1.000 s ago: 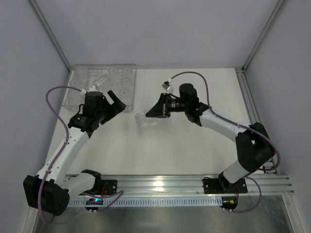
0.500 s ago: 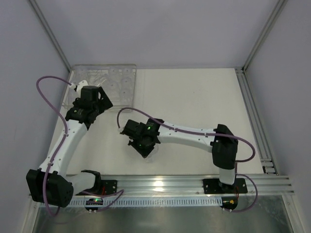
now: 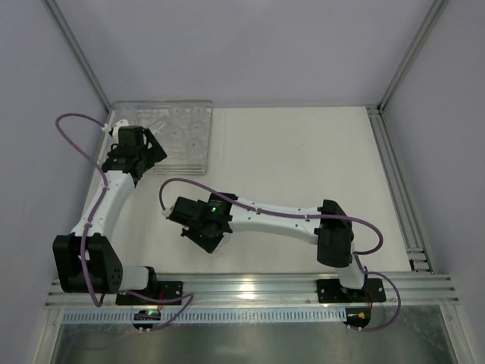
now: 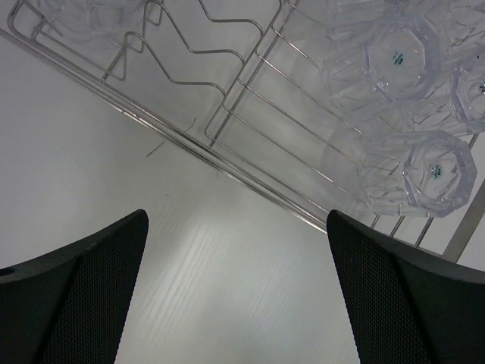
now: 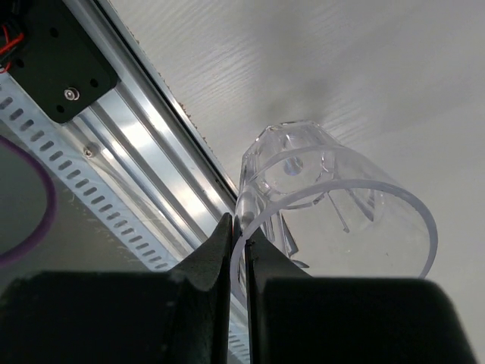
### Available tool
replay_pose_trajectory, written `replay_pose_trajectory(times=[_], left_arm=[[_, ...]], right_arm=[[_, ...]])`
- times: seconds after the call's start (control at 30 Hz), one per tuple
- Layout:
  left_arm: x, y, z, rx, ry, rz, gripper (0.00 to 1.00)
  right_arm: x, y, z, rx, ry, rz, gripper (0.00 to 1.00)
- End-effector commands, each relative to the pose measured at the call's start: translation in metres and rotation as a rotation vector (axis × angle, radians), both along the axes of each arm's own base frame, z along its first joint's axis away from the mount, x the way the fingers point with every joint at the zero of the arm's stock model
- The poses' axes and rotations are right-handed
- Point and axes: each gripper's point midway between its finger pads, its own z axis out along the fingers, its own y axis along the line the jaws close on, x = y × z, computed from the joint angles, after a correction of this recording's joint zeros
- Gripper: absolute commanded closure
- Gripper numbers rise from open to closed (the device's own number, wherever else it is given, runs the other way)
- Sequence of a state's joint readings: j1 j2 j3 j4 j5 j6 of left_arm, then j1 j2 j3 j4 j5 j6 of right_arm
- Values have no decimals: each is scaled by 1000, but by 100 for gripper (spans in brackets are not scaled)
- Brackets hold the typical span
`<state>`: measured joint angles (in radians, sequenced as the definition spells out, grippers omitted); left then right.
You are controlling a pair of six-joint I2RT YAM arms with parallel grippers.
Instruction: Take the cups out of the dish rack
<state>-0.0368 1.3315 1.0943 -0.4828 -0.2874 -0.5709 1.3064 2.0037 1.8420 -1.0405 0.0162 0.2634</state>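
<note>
The dish rack (image 3: 209,130) is a silvery wire basket at the table's far left, with several clear cups (image 3: 182,127) lying in it. My left gripper (image 3: 155,154) hangs open over the rack's near left part. In the left wrist view its gripper (image 4: 239,303) has only bare table between the fingers, with the rack's wire edge (image 4: 227,155) and several cups (image 4: 398,57) (image 4: 436,173) just beyond. My right gripper (image 3: 206,236) is low at the near left of the table. In the right wrist view its gripper (image 5: 242,244) is shut on the rim of one clear cup (image 5: 326,171).
An aluminium rail (image 3: 250,287) runs along the table's near edge, and in the right wrist view this rail (image 5: 144,148) lies right beside the held cup. A black bracket (image 5: 57,64) sits on it. Frame posts stand at the table's sides.
The right arm swung from the middle of the table down to the near left, carrying the cup. The left gripper moved left along the rack's near side, still open.
</note>
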Motion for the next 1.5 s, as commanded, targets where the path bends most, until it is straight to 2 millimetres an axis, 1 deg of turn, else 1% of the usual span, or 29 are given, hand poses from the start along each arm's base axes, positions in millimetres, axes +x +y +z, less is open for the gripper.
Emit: replay_pose_trajectory(times=[0.0,0.17,0.23,0.27,0.4,0.47,0.5,0.53,0.6,0.63,0.7,0.73,0.8,0.87,0.9,0.93,1.0,1.03,1.07,1.13,1.17,1.2,1.23,1.27,1.33,1.37,1.4,1.43,1.47], left_arm=[[29,0,21,-25,-104,-23,0],[45,-1,0,-31,-56,-49,0],[51,-5,-6,-47,-50,-64,0],[54,-8,-12,-69,-38,-66,0],[64,-17,-14,-120,-62,-72,0],[71,-16,-12,-119,-66,-72,0],[73,-16,-14,-116,-59,-73,0],[75,-15,-12,-111,-59,-73,0],[81,-15,-8,-104,-61,-74,0],[84,-14,-6,-108,-66,-72,0],[90,-19,1,-126,-84,-81,0],[93,-20,-1,-132,-80,-84,0],[98,-22,2,-144,-88,-92,0],[104,-24,9,-152,-102,-100,0],[105,-25,11,-155,-105,-104,0],[108,-28,20,-166,-121,-120,0],[110,-32,28,-178,-136,-136,0],[109,-34,30,-187,-133,-143,0],[108,-39,39,-203,-143,-164,0],[104,-40,41,-205,-125,-169,0],[105,-42,46,-202,-133,-181,0],[107,-47,49,-201,-148,-216,0],[109,-48,50,-199,-157,-219,0],[114,-50,45,-177,-149,-242,0],[122,-51,41,-146,-129,-262,0],[128,-50,44,-90,-115,-275,0],[134,-51,27,-60,-71,-289,0],[139,-52,20,-31,-49,-299,0],[143,-58,16,5,-35,-316,0]], right_arm=[[0,5,0,-5,-15,23,96],[-1,5,-21,-54,1,28,96],[-1,9,-22,-39,5,29,96],[-6,12,-23,-29,36,37,96],[-9,18,-21,-7,52,44,96],[-10,18,-18,-1,55,44,95],[-11,18,-15,6,58,47,89],[-11,19,-14,10,58,48,73],[-14,20,-6,33,66,56,67],[-14,20,-4,38,67,56,57],[-15,20,0,45,63,58,54],[-15,19,4,52,64,58,48],[-14,20,16,73,51,50,42],[-11,21,43,139,20,38,37],[-7,23,54,176,-3,25,32],[-5,21,79,237,-29,15,28],[-2,21,102,308,-58,0,20],[10,16,112,321,-112,-41,18],[13,11,127,354,-132,-54,18],[23,3,140,372,-175,-96,16],[31,-4,151,392,-194,-124,15],[43,-13,153,386,-225,-179,14],[43,-15,160,404,-230,-181,13],[59,-27,169,421,-272,-261,10],[76,-42,180,447,-302,-355,0],[90,-52,179,454,-306,-424,0],[95,-63,193,494,-313,-460,0],[101,-69,197,518,-313,-489,0],[106,-76,190,517,-306,-512,0]])
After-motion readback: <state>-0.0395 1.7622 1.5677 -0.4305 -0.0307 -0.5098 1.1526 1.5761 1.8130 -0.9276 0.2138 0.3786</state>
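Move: My right hand holds a cup by its rim; its spot on the table is about 3 cm ahead, 1 cm right and 12 cm below, with the metal rail 5 cm behind my hand. From my left hand, an upright cup in the rack lies some 14 cm ahead, 6 cm right and 11 cm down; the front-right cup is 10 cm ahead and 12 cm right, and the rack's middle 12 cm straight ahead. I lower the cup in my right hand about 4.5 cm straight down onto the table, spread the fingers off its rim, then rise some 22 cm, swinging forward and right as the fingers tilt up. Meanwhile my left hand, wide open, reaches 13 cm forward over the rack, dipping 4 cm first, then climbing 7 and easing right towards the upright cups. ##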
